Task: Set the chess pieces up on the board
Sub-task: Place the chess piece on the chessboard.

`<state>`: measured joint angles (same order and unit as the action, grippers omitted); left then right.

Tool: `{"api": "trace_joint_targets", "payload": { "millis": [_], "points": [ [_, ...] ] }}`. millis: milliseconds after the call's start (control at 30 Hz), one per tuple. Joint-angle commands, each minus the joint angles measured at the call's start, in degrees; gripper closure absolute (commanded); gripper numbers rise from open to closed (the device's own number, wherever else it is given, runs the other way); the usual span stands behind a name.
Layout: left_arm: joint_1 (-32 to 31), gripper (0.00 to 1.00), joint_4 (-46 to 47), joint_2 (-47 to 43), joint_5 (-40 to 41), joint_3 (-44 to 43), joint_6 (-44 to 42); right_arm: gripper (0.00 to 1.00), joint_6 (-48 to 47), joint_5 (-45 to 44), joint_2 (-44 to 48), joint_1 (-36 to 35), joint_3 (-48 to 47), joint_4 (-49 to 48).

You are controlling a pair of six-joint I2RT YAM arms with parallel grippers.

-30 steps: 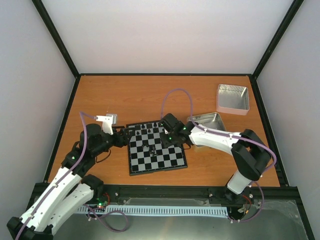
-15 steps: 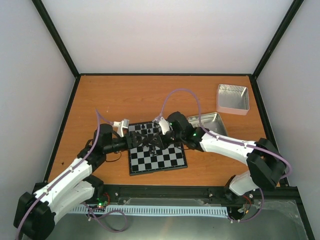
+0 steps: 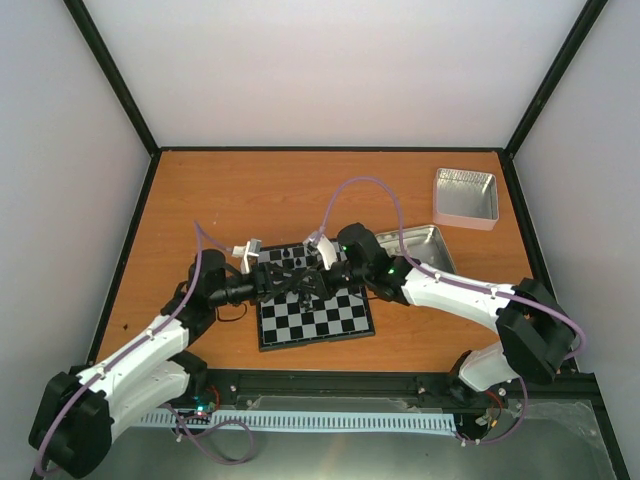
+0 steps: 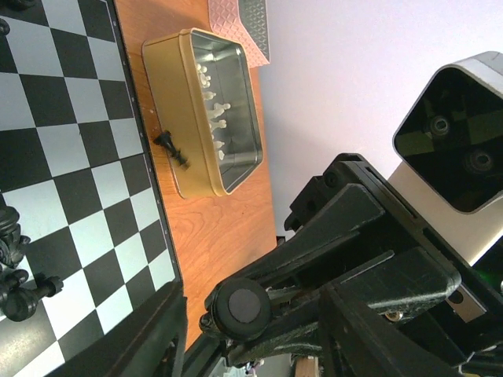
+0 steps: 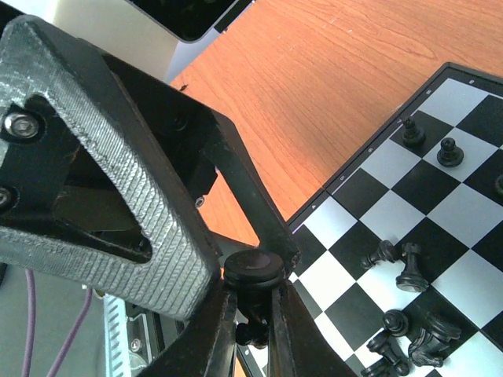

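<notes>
The board [image 3: 330, 318] lies at the table's middle, and both grippers meet above its far left part. My right gripper [image 5: 253, 308] is shut on a black chess piece [image 5: 253, 267], held with its round base upward. My left gripper [image 3: 288, 283] is open, and its fingers [image 5: 118, 196] stand close on either side of that base. The left wrist view shows the same base [image 4: 247, 309] end-on. Several black pieces [image 5: 409, 330] lie tumbled on the board [image 5: 440, 196], and two pawns [image 5: 413, 132] stand near its edge. Another black piece [image 4: 171, 148] lies on the table beside the tin.
An open gold tin [image 4: 169, 110] holding cream-white pieces sits just right of the board [image 4: 71, 157]. It also shows in the top view as the tin [image 3: 420, 242]. Another open tin, a pink one, lies at the far right. Black frame rails edge the table.
My left gripper has swung from the board's left edge to over the board and its jaws have narrowed. My right gripper has moved left to meet it, the piece still in it.
</notes>
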<state>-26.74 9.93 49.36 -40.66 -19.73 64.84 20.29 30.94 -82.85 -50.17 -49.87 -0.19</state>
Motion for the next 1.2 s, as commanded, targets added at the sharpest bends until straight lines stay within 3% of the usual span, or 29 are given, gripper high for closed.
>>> {"api": "trace_joint_targets", "payload": {
  "millis": [0, 133, 433, 600, 767, 867, 1000, 1167],
  "points": [
    [-0.33, 0.55, 3.47, 0.91, -1.56, 0.95, 2.91, 0.95, -1.87, 1.00, 0.66, -0.67, -0.30, -1.75],
    [-0.33, 0.62, 4.81, 1.35, -1.72, 1.70, 5.34, 0.95, -2.88, 1.26, 0.43, -0.80, -0.58, -1.22],
    [-0.33, 0.63, 12.52, 4.23, -6.00, 3.98, 13.26, 0.95, -4.68, -0.41, 0.10, -1.50, -1.34, -1.22],
    [-0.33, 0.76, 12.38, 4.24, -6.69, 3.99, 14.04, 0.92, -5.38, -1.55, -0.14, -1.59, -1.76, -0.92],
    [-0.33, 0.83, 12.29, 3.45, -6.60, 3.82, 13.88, 0.89, -4.31, -2.54, -0.11, -1.59, -1.90, -0.57],
    [-0.33, 0.83, 11.82, 2.46, -5.77, 3.65, 13.48, 0.80, -2.67, -3.36, 0.94, -1.59, -1.29, -0.74],
    [-0.33, 0.82, 11.57, 1.81, -5.15, 3.60, 14.67, 0.55, 3.47, -5.08, 3.96, -1.59, 2.76, -6.84],
    [-0.33, 0.80, 11.56, 1.12, -4.19, 2.63, 17.94, 0.45, 14.65, -7.68, 8.41, -1.66, 10.23, -18.68]
  ]
}}
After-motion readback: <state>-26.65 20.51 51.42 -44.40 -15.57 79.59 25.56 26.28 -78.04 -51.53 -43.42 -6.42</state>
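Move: Between the left hand's open fingertips, roughly 1 cm to that hand's right and 1 cm below it, is the black chess piece that the right fingers still grip; the left grasp centre lies about 1 cm to the right hand's left and 1 cm above it. From the left hand, the fallen black pieces lie about 1 cm ahead, 2 cm right and 14 cm down; the nearest standing piece is some 8 cm straight ahead, 14 cm down. Closing around the held piece, the left fingers sink about 1.5 cm, roll some 10 degrees and pinch it, then rise about 1 cm. The right hand keeps its grip while easing about 1 cm down and back, then opens to roughly half, lets go, and starts drawing off to the right and up, about 1 cm each. ##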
